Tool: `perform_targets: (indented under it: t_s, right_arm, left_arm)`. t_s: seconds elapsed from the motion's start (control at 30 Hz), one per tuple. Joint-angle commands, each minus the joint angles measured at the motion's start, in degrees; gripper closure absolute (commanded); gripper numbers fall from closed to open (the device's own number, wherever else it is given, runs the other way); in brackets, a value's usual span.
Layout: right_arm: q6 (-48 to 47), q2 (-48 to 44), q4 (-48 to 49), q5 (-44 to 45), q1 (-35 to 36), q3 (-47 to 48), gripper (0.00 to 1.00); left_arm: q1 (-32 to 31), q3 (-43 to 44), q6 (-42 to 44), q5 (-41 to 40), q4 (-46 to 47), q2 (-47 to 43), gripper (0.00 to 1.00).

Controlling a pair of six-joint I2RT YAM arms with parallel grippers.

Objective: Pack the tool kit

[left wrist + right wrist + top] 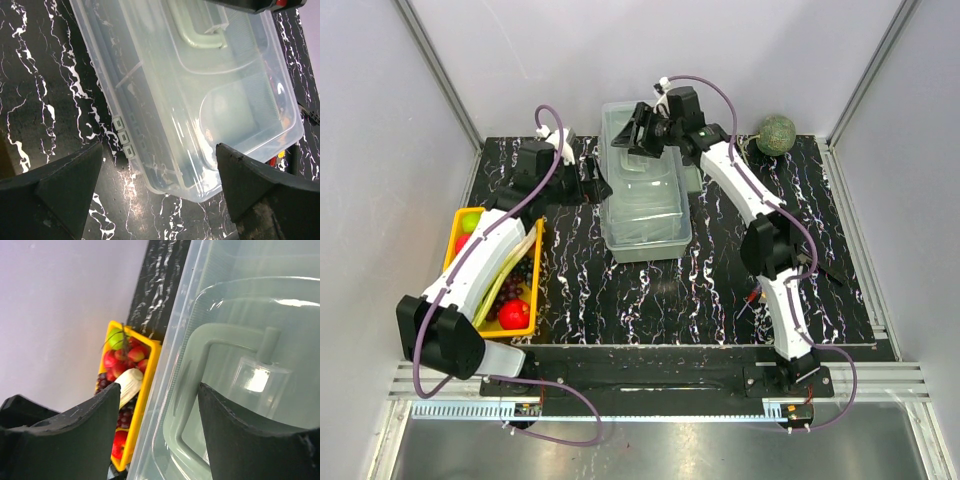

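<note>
The pale grey-green toolbox (pixel 645 190) stands in the middle of the black marbled table with its translucent lid down. The lid's handle shows in the left wrist view (pixel 197 37) and in the right wrist view (pixel 200 390). My left gripper (pixel 588 185) is open beside the box's left side; its view (pixel 160 170) shows a box corner and a grey latch (pixel 125 142) between the fingers. My right gripper (pixel 645 130) is open above the box's far end, over the lid's left edge (pixel 160 405). A small red bit of tool (pixel 752 296) lies by the right arm.
A yellow tray of produce (pixel 495 270) sits at the left edge, also in the right wrist view (pixel 122 385). A green melon-like ball (pixel 776 134) lies at the back right. A dark tool (pixel 830 270) lies right of the right arm. Grey walls enclose the table.
</note>
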Motion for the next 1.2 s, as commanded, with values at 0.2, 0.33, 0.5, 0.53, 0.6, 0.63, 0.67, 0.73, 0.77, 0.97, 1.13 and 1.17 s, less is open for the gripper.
perform_targets:
  t_s: [0.2, 0.33, 0.5, 0.53, 0.6, 0.63, 0.67, 0.73, 0.77, 0.97, 1.13, 1.17]
  right_arm:
    - [16.91, -4.69, 25.15, -21.61, -1.04, -12.86, 0.32]
    - [21.23, -6.36, 33.78, -22.76, -2.19, -18.93, 0.32]
    - [24.92, -6.71, 39.14, -24.16, -2.98, -21.83, 0.32]
    - [25.36, -6.80, 40.11, -24.25, -3.07, -22.45, 0.32]
    - [26.24, -6.97, 41.69, -24.25, -3.24, -23.24, 0.32]
    - [26.59, -6.97, 42.22, -24.25, -3.33, -23.50, 0.32]
    - [26.94, -6.97, 42.66, -24.43, -3.51, -23.59, 0.32]
    - [27.12, -6.89, 42.93, -24.34, -3.68, -23.77, 0.32]
    - [27.30, -6.80, 43.10, -24.25, -3.77, -23.68, 0.32]
    - [28.61, -6.54, 44.42, -23.81, -4.30, -23.95, 0.33]
    - [27.31, -7.32, 41.45, -21.54, -5.00, -23.69, 0.35]
    - [25.99, -7.85, 38.91, -19.79, -5.35, -23.51, 0.35]
  left_arm:
    - [0.62, 8.19, -3.36, 3.59, 6.35, 4.68, 0.01]
    - [0.80, 9.51, -7.14, 5.96, 9.68, 7.93, 0.04]
    - [1.15, 12.14, -11.89, 9.47, 11.10, 14.17, 0.17]
    - [1.15, 12.50, -12.59, 9.92, 11.62, 15.23, 0.19]
    - [1.15, 12.07, -14.17, 10.19, 14.77, 16.29, 0.23]
    - [1.06, 11.89, -14.88, 10.54, 16.79, 16.47, 0.24]
    - [1.06, 11.89, -15.23, 10.19, 18.20, 16.73, 0.25]
    - [1.06, 12.24, -15.85, 9.31, 19.62, 17.60, 0.28]
    - [1.06, 12.85, -15.94, 9.48, 19.28, 18.48, 0.30]
    - [1.06, 16.81, -17.34, 13.00, 17.43, 23.41, 0.47]
    - [0.97, 18.65, -17.35, 13.09, 15.68, 25.25, 0.57]
    - [0.97, 19.44, -17.17, 12.04, 13.75, 25.69, 0.59]
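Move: Over the toolbox lid, the handle's middle lies about 12 cm ahead of the left hand, 8 cm to its right and 2 cm below. Its bar is already at the right hand's fingertips, the middle some 2 cm back and 1 cm below. The toolbox body centres roughly 8 cm ahead of the left hand, 9 cm to its right and 10 cm below; the latch sits about 7 cm back from the right hand, 13 cm to its right and 8 cm below. Reaching forward some 10 cm and about 7 cm to the right, the left hand comes over the toolbox to the near part of the lid handle, rising about 2 cm, then sinking back, rolling 20 degrees with its right side up and closing its fingers about halfway around the bar. The right hand, its finger still hooked at the bar, rises 2 cm and rolls roughly 25 degrees, left side up, its opening kept. ##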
